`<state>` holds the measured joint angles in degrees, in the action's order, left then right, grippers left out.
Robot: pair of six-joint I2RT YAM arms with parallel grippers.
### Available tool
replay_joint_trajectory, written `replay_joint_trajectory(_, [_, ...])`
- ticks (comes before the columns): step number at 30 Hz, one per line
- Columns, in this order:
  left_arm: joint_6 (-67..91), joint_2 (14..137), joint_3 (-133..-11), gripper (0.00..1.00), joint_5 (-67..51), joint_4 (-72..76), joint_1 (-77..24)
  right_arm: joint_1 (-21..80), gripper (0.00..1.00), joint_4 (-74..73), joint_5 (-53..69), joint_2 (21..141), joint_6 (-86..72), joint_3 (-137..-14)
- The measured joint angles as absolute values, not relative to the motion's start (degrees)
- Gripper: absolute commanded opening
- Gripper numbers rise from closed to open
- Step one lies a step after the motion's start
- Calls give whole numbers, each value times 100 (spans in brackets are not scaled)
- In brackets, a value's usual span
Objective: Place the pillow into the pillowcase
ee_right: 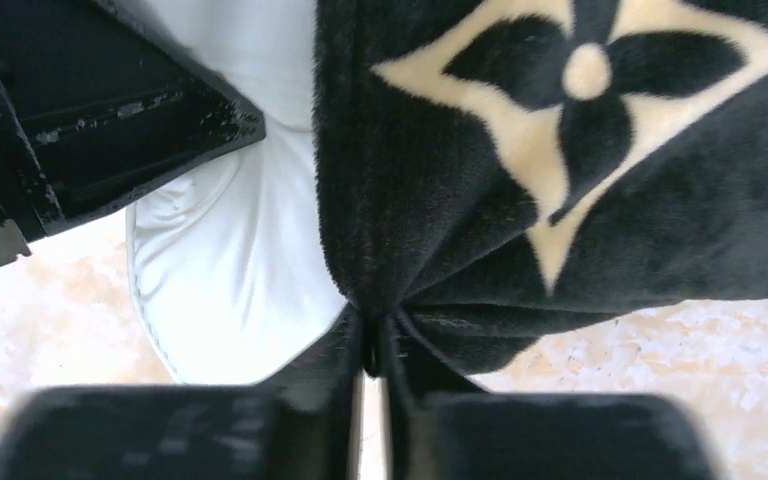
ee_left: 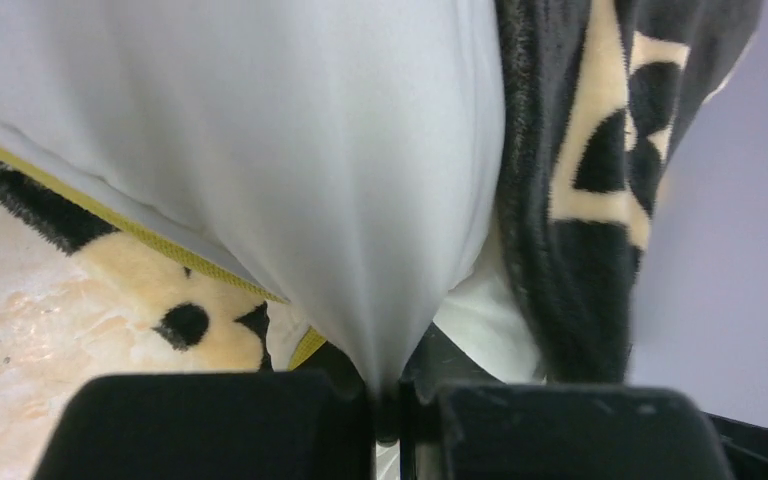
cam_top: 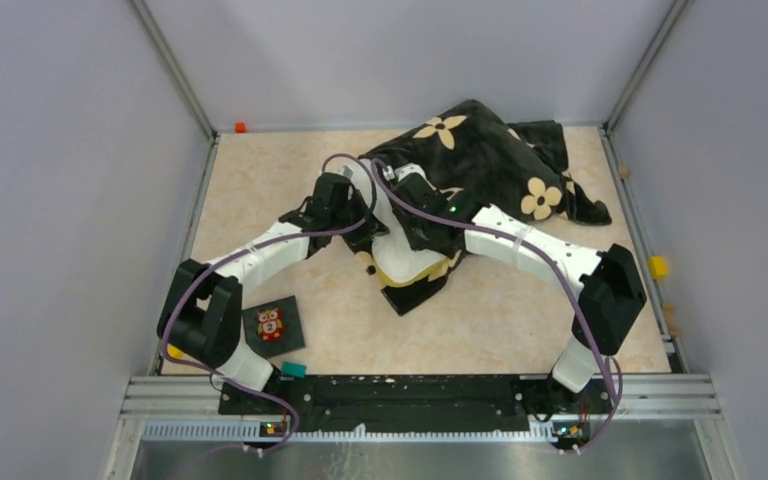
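The white pillow (cam_top: 400, 258) lies mid-table, its far part inside the black pillowcase (cam_top: 480, 150) with cream flower motifs. Its near end sticks out over a flap of the case. My left gripper (cam_top: 372, 232) is shut on a pinch of the pillow's white cover (ee_left: 360, 200), whose yellow band (ee_left: 160, 245) runs along the edge. The pillowcase (ee_left: 570, 200) hangs to the right of that pinch. My right gripper (cam_top: 422, 222) is shut on the black pillowcase (ee_right: 520, 180) at its rim, with the white pillow (ee_right: 240, 270) just to its left. The left gripper's body (ee_right: 90, 110) shows at upper left.
A small dark owl-picture card (cam_top: 272, 325) lies near the left arm's base. A teal block (cam_top: 293, 370) sits at the front rail. An orange bit (cam_top: 240, 127) and a yellow block (cam_top: 657, 267) sit at the table's edges. Grey walls enclose the table.
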<state>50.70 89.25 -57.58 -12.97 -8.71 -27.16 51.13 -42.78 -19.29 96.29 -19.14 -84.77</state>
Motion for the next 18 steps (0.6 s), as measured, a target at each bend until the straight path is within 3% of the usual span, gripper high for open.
replay_joint_trajectory(3, [5068,8858,-5854,4,-1328,-873,-2716,5127,53,-4311,-1739,9629,-1868,-8530])
replay_joint_trajectory(4, [5065,8855,-5859,13,-1343,-873,-2703,5137,59,-4318,-1693,9629,-1846,-8569])
replay_joint_trajectory(6, [5061,8855,-5824,42,-1393,-886,-2661,5153,64,-4324,-1667,9629,-1750,-8718])
replay_joint_trajectory(10, [5059,8801,-5603,68,-1555,-904,-2486,5157,69,-4193,-1667,9629,-1406,-9164])
replay_joint_trajectory(12, [5039,8722,-5485,75,-1562,-965,-2362,5087,70,-3964,-1599,9636,-1223,-9279])
replay_joint_trajectory(18, [4936,8132,-5146,80,-1566,-1197,-1461,4735,73,-3332,-1251,10180,-722,-9437])
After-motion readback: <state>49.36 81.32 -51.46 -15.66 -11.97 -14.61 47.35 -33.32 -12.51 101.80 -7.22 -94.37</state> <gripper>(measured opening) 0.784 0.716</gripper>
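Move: The left fingers hold a bunched pinch of the pillow, whose exposed middle lies about 4 cm below them, practically level fore and aft and 1 cm to the right. The right fingers pinch the pillowcase's open edge; the stretch they go for next lies roughly 8 cm ahead, 4 cm left and 6 cm lower. From the right hand, the case's main body is some 16 cm ahead, 17 cm right and 13 cm down, its near black corner 10 cm back, 2 cm left and 15 cm below. Both grippers let go: the right opens off the pillowcase's edge, rises about 6 cm, then starts back down as it travels forward and left along that edge, some 6 cm farther out. The left opens off the pillow at nearly the same spot, then swings about 8 cm left, turning slightly counter-clockwise, fingers wide. ##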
